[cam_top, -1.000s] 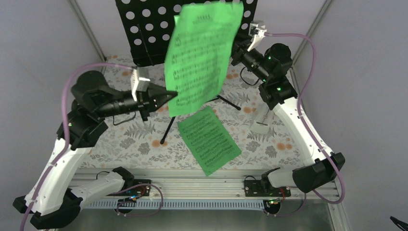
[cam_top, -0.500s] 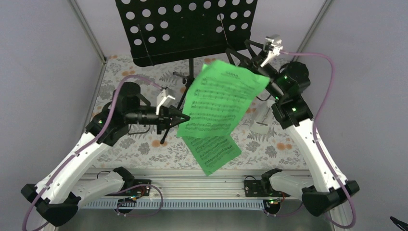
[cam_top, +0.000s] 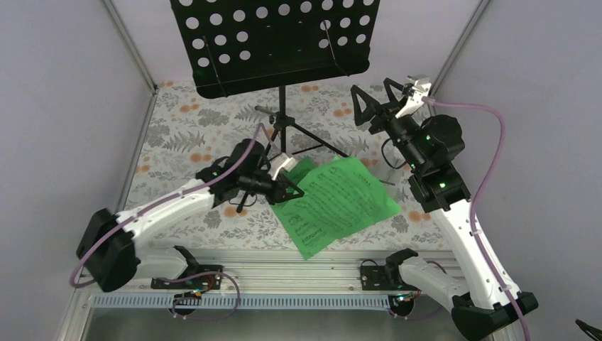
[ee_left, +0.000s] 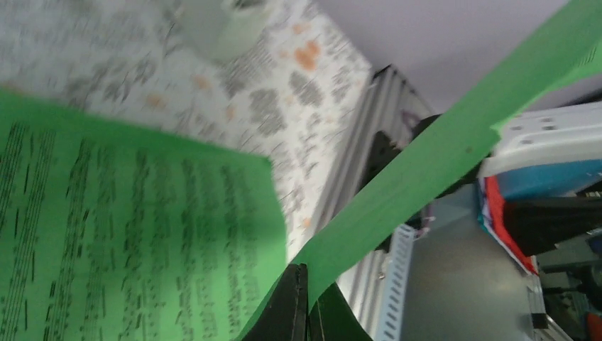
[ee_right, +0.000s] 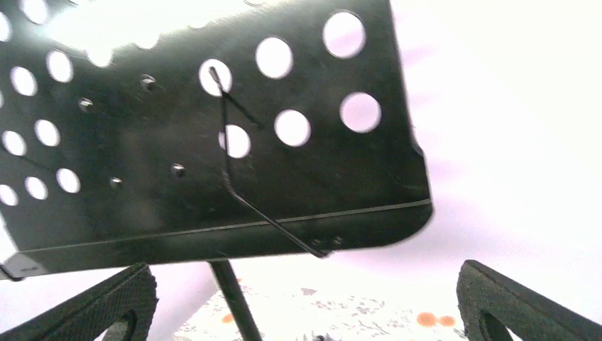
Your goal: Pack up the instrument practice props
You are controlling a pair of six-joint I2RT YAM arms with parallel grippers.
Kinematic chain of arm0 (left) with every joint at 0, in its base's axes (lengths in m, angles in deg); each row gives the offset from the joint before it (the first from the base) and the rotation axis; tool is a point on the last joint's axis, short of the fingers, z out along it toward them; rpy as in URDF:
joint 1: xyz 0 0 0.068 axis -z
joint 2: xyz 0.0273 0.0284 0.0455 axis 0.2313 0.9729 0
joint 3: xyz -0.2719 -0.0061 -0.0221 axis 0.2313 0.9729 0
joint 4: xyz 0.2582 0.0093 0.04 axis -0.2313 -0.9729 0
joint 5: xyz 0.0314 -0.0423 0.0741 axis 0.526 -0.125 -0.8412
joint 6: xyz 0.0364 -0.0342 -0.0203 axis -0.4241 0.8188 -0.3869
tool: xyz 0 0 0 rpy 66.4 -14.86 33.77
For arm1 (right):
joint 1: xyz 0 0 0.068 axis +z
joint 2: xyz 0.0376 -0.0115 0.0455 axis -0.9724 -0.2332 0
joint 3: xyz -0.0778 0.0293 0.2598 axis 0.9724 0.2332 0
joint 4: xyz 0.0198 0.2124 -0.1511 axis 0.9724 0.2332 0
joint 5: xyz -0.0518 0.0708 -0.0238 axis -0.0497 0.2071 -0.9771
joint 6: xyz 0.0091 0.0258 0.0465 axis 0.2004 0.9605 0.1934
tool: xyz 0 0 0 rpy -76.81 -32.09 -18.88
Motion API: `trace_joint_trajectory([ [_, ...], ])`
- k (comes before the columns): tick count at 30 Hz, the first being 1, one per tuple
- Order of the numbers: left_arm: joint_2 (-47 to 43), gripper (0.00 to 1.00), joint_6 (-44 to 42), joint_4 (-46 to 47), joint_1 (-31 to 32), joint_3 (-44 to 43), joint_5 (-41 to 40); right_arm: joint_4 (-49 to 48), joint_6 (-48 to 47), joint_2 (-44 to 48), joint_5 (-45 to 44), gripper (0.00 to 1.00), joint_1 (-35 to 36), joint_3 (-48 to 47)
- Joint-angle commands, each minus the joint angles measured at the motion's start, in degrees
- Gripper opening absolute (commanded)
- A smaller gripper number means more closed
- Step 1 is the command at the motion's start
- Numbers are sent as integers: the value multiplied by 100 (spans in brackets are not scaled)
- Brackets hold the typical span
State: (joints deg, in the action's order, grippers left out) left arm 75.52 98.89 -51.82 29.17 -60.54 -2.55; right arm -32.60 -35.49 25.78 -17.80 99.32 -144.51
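The black music stand point(cam_top: 277, 42) rises at the back on its tripod; its holed desk point(ee_right: 213, 142) fills the right wrist view. My left gripper point(cam_top: 294, 190) is shut on the edge of a green sheet-music page point(cam_top: 348, 195), held low and slanted over a second green page point(cam_top: 312, 240) lying flat on the cloth. In the left wrist view the shut gripper point(ee_left: 309, 284) pinches the held page point(ee_left: 426, 156) above the flat page point(ee_left: 128, 234). My right gripper point(cam_top: 373, 106) hangs open and empty in the air, right of the desk; its fingers point(ee_right: 106, 305) stand wide apart.
A floral cloth point(cam_top: 184, 142) covers the table. The stand's tripod legs point(cam_top: 319, 145) spread over the middle back. A blurred white object point(ee_left: 231, 28) stands on the cloth beyond the pages. A metal rail point(cam_top: 284, 273) runs along the near edge, and grey walls close both sides.
The left arm brought the green page down from in front of the stand's desk to just over the flat page. The right gripper opened wide and drew off to the right.
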Motion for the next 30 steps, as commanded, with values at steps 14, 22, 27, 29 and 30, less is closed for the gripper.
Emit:
trace_joint_trajectory([
  [14,1540,14,-206,646,8,536,-1205,256,214,474,-555,100,-25,1071],
  [22,745,65,-211,718,-20,613,-2088,294,334,482,-459,100,-30,1227],
  [27,-552,83,-378,955,-401,1016,-2519,318,311,540,-402,100,-30,1293],
  [29,-987,85,-629,1203,-744,1221,-2263,258,323,567,-334,100,-31,1375],
  [30,-1150,85,-879,1470,-1001,1331,-2085,230,338,578,-286,100,-24,1417],
])
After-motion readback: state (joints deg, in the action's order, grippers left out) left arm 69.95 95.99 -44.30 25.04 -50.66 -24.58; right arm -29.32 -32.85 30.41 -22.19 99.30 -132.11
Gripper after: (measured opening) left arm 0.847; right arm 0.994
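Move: The left gripper holds the second green sheet by its left edge, the paper spreading off to the right. The lying sheet, already on the table, has its middle some 15 cm below this hand and about 2 cm to its right, level fore and aft. The stand's column rises about 18 cm ahead and 6 cm left of the hand; the white block stands some 27 cm right and 7 cm ahead. From the right hand, the lying sheet is about 13 cm back, 12 cm left and 41 cm down. Lower the left gripper about 13 cm with a slight forward drift, its fingertips dipping some 15 degrees, to bring the held sheet down over the lying one. Open wide to let go of its edge, then lift back up about 10 cm, drawing left and forward off the paper. Meanwhile sink the empty, wide-open right gripper about 9 cm beside the music stand, tipping it slightly down. ##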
